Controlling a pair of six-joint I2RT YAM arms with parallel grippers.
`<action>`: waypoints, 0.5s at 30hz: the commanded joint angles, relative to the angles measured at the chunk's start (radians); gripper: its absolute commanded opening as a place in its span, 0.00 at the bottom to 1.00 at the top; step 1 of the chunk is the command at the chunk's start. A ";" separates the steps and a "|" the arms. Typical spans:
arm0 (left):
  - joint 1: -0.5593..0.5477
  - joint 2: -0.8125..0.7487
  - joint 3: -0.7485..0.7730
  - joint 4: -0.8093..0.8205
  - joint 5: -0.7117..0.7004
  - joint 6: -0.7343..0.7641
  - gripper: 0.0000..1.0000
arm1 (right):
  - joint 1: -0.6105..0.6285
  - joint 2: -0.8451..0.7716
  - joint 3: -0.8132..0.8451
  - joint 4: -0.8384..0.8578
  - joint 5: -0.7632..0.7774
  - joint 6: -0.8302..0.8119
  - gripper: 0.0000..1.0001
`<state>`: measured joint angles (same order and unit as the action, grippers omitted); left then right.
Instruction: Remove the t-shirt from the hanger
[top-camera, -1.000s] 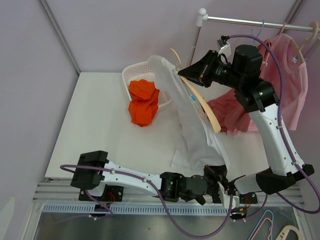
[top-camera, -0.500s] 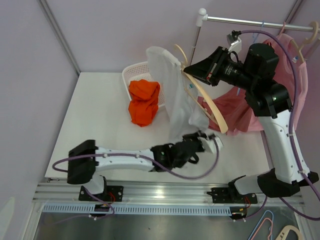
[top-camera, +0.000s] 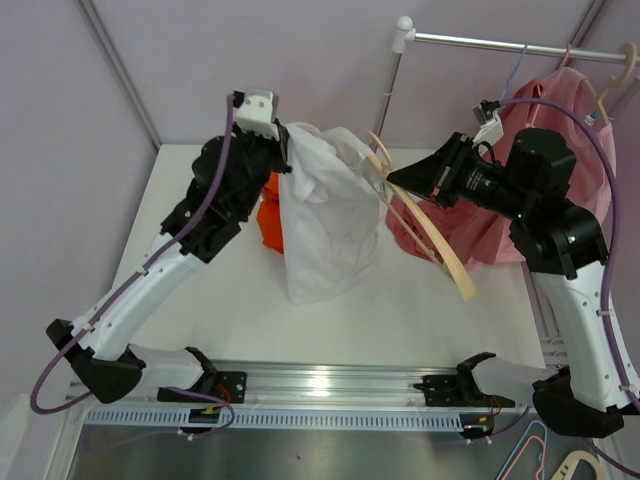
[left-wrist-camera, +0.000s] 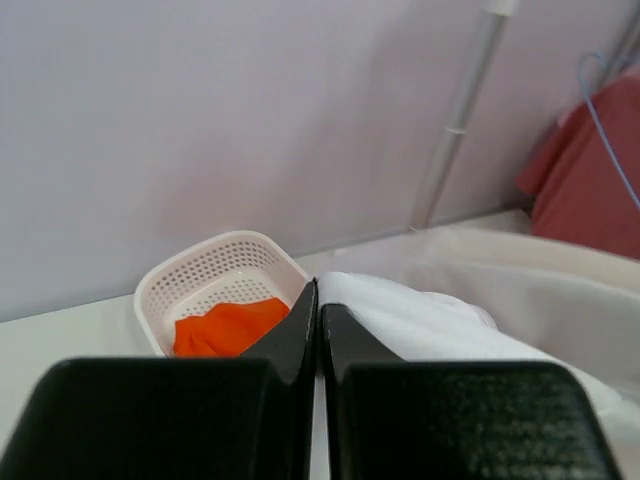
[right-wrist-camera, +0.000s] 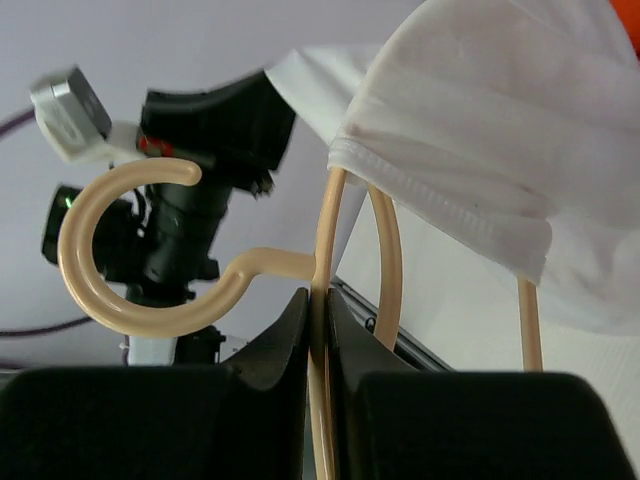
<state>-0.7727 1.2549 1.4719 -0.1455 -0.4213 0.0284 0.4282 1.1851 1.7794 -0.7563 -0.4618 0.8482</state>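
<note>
The white t-shirt (top-camera: 330, 215) hangs in the air between the two arms. My left gripper (top-camera: 287, 152) is raised at the back left and shut on the shirt's upper edge; the fabric (left-wrist-camera: 430, 320) lies right beside its closed tips (left-wrist-camera: 318, 300). My right gripper (top-camera: 397, 180) is shut on the cream wooden hanger (top-camera: 432, 238), which slants down to the right. In the right wrist view the jaws (right-wrist-camera: 320, 300) clamp the hanger's bar (right-wrist-camera: 325, 240) below its hook (right-wrist-camera: 110, 250). The shirt's collar (right-wrist-camera: 480, 130) still drapes over the hanger's far end.
A white basket (left-wrist-camera: 215, 275) with an orange cloth (left-wrist-camera: 225, 325) stands at the back of the table; in the top view the cloth (top-camera: 268, 215) peeks out behind the shirt. Pink garments (top-camera: 560, 130) hang on hangers from the metal rail (top-camera: 500, 42) at the back right.
My left arm has swung from low at the table's front edge up to the back left, pulling the shirt left along the hanger. My right gripper has carried the hanger rightward.
</note>
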 joint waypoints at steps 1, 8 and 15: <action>0.110 0.083 0.123 -0.139 0.130 -0.123 0.01 | -0.002 -0.084 -0.001 -0.008 0.047 -0.037 0.00; 0.364 0.360 0.574 -0.373 0.323 -0.301 0.01 | -0.003 -0.156 0.026 -0.060 0.285 -0.086 0.00; 0.547 0.670 1.055 -0.531 0.510 -0.409 0.01 | -0.003 -0.180 0.029 -0.069 0.402 -0.090 0.00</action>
<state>-0.2775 1.9236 2.4512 -0.6243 -0.0536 -0.2886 0.4267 0.9970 1.7775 -0.8429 -0.1360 0.7765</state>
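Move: The basket that my left hand is carrying the white t-shirt to lies about 29 cm ahead of this hand, almost in line with it and some 40 cm below. The orange cloth spills from its near side, roughly 18 cm ahead and 3 cm to the left. The wooden hanger's middle is about 22 cm to the right and 11 cm back, at nearly hand height. From my right hand, the t-shirt's middle hangs 14 cm to the left, level fore and aft and 12 cm lower. I draw the t-shirt off the hanger by moving both hands apart. My left hand, still pinching one end of the cloth, sweeps some 18 cm forward and 8 cm left towards the basket, nearly level, its fingers tipping down a little. My right hand keeps its grip on the hanger and pulls it about 7 cm right, turning clockwise by nearly 20 degrees. ##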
